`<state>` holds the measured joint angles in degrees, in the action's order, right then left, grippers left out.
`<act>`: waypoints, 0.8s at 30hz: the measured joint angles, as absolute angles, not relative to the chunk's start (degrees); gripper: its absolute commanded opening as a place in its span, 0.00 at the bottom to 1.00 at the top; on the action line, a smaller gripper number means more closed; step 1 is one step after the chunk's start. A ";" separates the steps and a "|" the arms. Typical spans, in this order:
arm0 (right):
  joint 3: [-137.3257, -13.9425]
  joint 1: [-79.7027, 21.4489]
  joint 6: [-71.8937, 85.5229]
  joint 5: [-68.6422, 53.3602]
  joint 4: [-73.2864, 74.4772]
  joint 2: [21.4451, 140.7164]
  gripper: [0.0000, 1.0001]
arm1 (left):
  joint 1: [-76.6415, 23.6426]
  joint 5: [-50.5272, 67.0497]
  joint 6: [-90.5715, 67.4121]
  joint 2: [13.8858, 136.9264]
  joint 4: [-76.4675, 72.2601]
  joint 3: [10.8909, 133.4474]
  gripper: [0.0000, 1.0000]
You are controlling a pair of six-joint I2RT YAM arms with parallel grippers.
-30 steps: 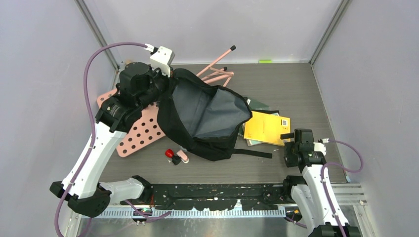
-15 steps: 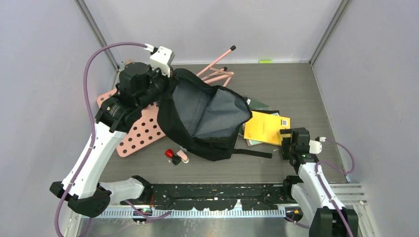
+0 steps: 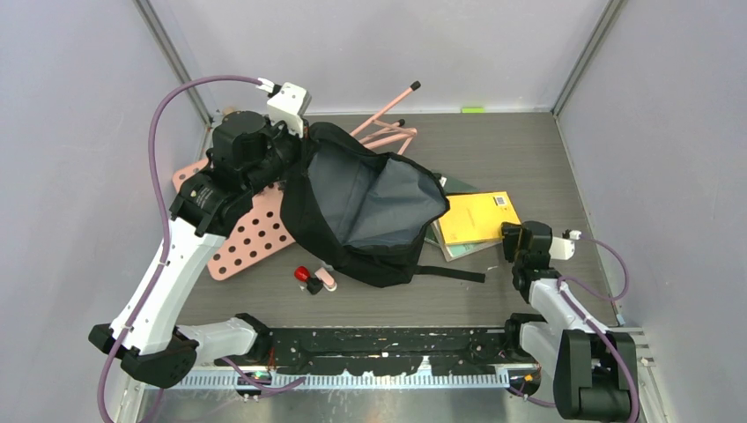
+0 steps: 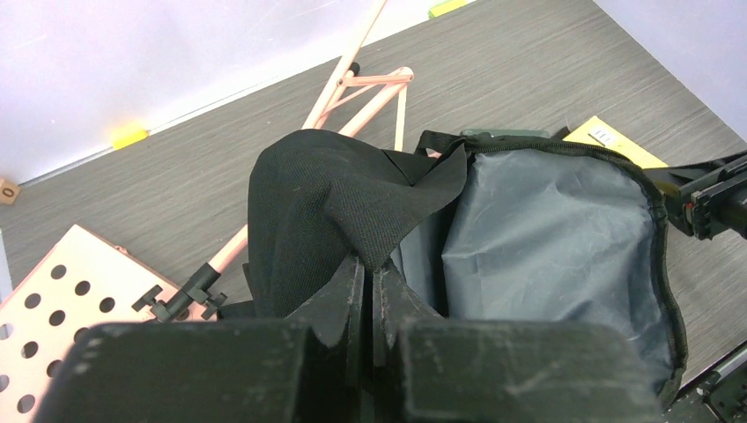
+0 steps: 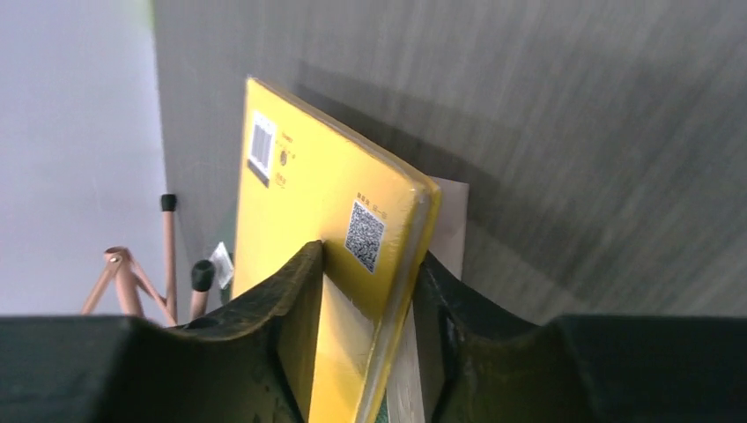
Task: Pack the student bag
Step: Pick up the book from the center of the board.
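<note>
The student bag (image 3: 370, 207) lies mid-table, black, its mouth held wide with the grey lining (image 4: 546, 229) showing. My left gripper (image 3: 304, 141) is shut on the bag's black rim fabric (image 4: 352, 194) at the far left of the opening, and a fold is pinched between its fingertips (image 4: 372, 269). A yellow book (image 3: 476, 216) lies just right of the bag on other books. My right gripper (image 3: 509, 233) has its jaws on both sides of the yellow book's (image 5: 299, 203) near corner, and its fingers (image 5: 291, 291) press the cover. The corner is tilted up.
A pink perforated board (image 3: 251, 233) lies under the bag's left side, and pink stand legs (image 3: 388, 123) stick out behind it. A small red and pink item (image 3: 313, 278) sits in front of the bag. A green-edged book (image 3: 458, 251) lies under the yellow one. Walls close in on three sides.
My right gripper slid in toward the yellow book's near corner and closed on it from wide open. The book has tilted and shifted. The left arm and bag have not moved.
</note>
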<state>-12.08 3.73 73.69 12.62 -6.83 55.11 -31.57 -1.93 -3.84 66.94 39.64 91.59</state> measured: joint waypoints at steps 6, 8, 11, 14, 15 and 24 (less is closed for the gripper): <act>-14.31 3.97 70.02 13.02 -13.08 54.06 0.15 | -31.57 -1.91 -3.84 66.94 39.64 91.59 0.00; -16.47 3.99 68.49 12.99 -13.21 53.67 0.12 | -31.57 -1.93 -3.84 66.92 39.64 91.59 0.00; -18.94 3.84 64.71 13.19 -10.90 52.34 0.02 | -31.55 -1.93 -3.84 66.87 39.64 91.59 0.00; -21.28 3.81 61.32 13.72 -6.24 50.89 0.01 | -31.55 -1.93 -3.84 66.76 39.64 91.59 0.00; -22.63 3.81 60.10 13.89 -4.01 50.48 0.01 | -31.53 -1.93 -3.84 66.72 39.64 91.59 0.00; -45.15 3.55 42.24 16.80 22.04 51.53 0.00 | -31.53 -1.76 -3.84 66.46 39.68 91.59 0.00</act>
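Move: The yellow book's middle lies about 9 cm left of the right hand and 4 cm ahead, roughly level, its near right corner already between the closing fingers. The teal book under it is centred 12 cm left, level fore and aft, 2 cm down; the open backpack is 40 cm left and 6 cm ahead. From the left hand, the yellow book is some 45 cm right, 3 cm ahead and 38 cm down. Right fingers finish closing on the yellow book's right end and raise it about 16 cm, right side rolling up. ##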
